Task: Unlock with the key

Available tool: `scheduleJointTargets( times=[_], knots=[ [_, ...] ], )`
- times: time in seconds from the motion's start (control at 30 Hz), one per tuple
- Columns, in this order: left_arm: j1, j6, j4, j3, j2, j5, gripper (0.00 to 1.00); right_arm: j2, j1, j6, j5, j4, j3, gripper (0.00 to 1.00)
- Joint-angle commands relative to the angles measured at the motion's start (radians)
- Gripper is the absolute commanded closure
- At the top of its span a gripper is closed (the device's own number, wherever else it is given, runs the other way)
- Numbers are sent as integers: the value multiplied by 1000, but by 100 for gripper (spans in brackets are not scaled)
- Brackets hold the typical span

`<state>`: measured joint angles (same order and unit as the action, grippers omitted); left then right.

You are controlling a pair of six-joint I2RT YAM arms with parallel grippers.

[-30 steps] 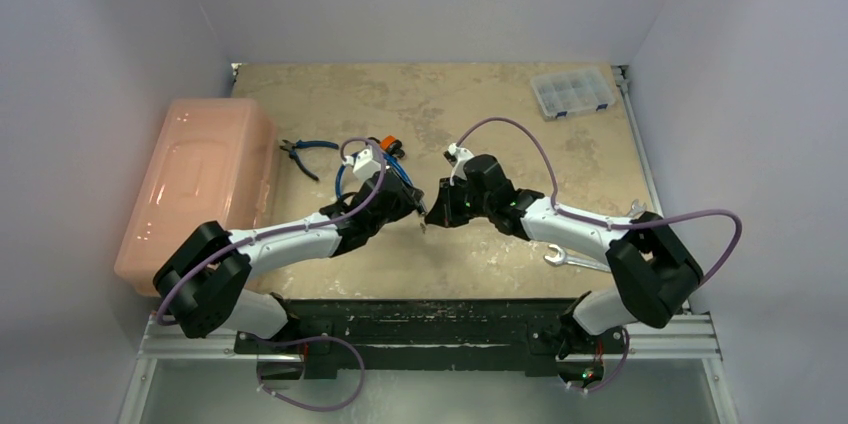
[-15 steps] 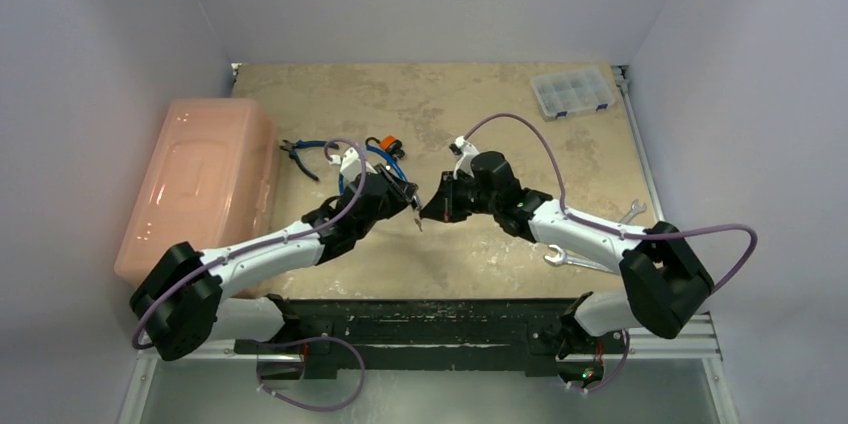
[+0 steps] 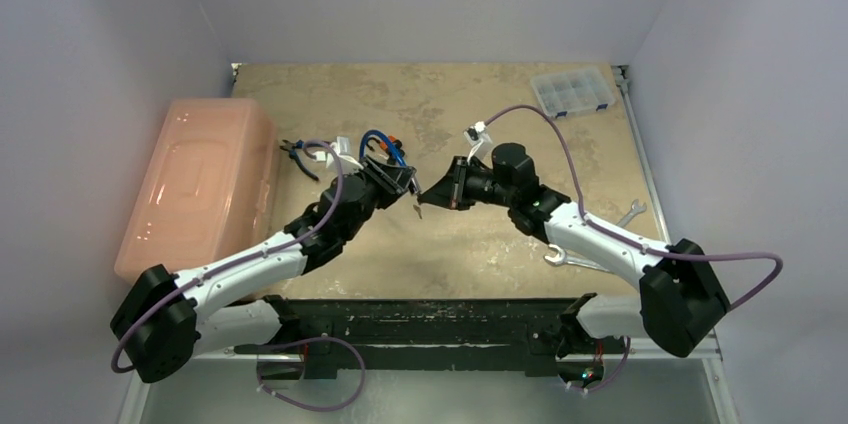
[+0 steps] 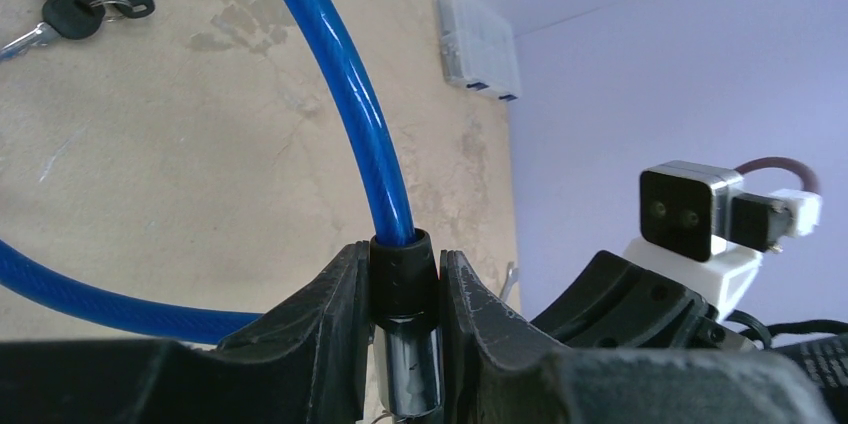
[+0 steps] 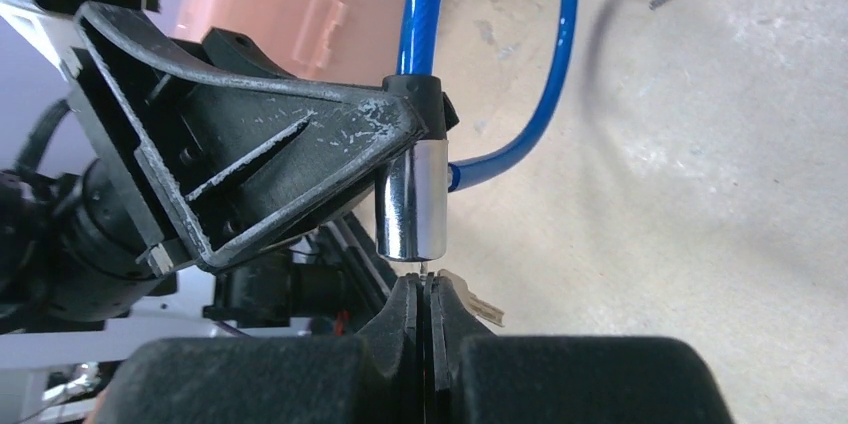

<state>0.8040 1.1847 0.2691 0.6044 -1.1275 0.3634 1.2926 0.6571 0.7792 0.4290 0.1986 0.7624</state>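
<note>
The lock is a blue cable (image 4: 340, 74) ending in a black collar (image 4: 403, 274) and a chrome barrel (image 5: 410, 199). My left gripper (image 4: 403, 266) is shut on the collar and holds the barrel above the table (image 3: 470, 234). My right gripper (image 5: 427, 284) faces the barrel's end, shut on the key (image 5: 424, 268), whose thin tip touches the barrel's face. A second key (image 5: 472, 304) dangles beside the right fingers. In the top view the left gripper (image 3: 404, 184) and the right gripper (image 3: 434, 194) meet nose to nose at mid-table.
A pink toolbox (image 3: 195, 184) fills the left side. Blue-handled pliers (image 3: 300, 152) lie beside it. A clear organizer box (image 3: 572, 92) sits at the back right. Wrenches (image 3: 580, 262) lie near the right arm. Spare black-headed keys (image 4: 90, 9) rest on the table.
Both arms have risen, lifting lock and key higher above the table. The grips are unchanged and the key stays at the barrel's end.
</note>
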Motion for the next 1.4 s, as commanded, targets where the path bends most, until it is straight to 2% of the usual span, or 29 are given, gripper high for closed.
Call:
scheduleJointTargets(
  times=[0.0,0.33,0.63,0.83,1.0,1.17,1.37],
  knots=[
    [18,2,201,-34,64,-127,100,-7,-34,92,38,227,9,100],
    [18,-25,430,-112,130,-170,100,18,-85,316,157,508,-20,100],
    [19,-45,638,-151,128,-242,100,113,-109,651,252,925,-63,100],
    [20,-55,777,-175,114,-273,100,202,-110,835,260,1183,-52,100],
    [20,-94,874,-160,97,-311,100,257,-110,950,249,1307,-2,100],
    [20,-121,1069,-165,47,-343,100,332,-109,1125,221,1478,73,100],
    [20,-138,1299,-165,-46,-389,100,321,-105,1202,219,1493,118,100]
  ],
)
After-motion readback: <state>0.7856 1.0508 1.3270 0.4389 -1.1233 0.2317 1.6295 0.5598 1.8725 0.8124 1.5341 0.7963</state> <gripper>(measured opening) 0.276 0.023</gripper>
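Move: The left hand already holds the lock by its black collar. The key pinched in the right fingers lies about 4 cm back and 3 cm right of it, at nearly the same height. From the right hand, the lock barrel's middle is about 3 cm ahead, 2 cm left and level. The orange padlock lies about 18 cm ahead of the left hand and 5 cm left, the pliers 15 cm ahead and 23 cm left, both some 19 cm below. Both hands rise together by about 16 cm, drifting a little back, the left still gripping the lock's collar and the right keeping its pinch on the key at the keyhole. On the way up they roll against each other by roughly 90 degrees around the barrel, the left tipping its fingers upward and the right raising its left-pointing fingers, so the key turns clockwise in the lock as seen from the right hand. ##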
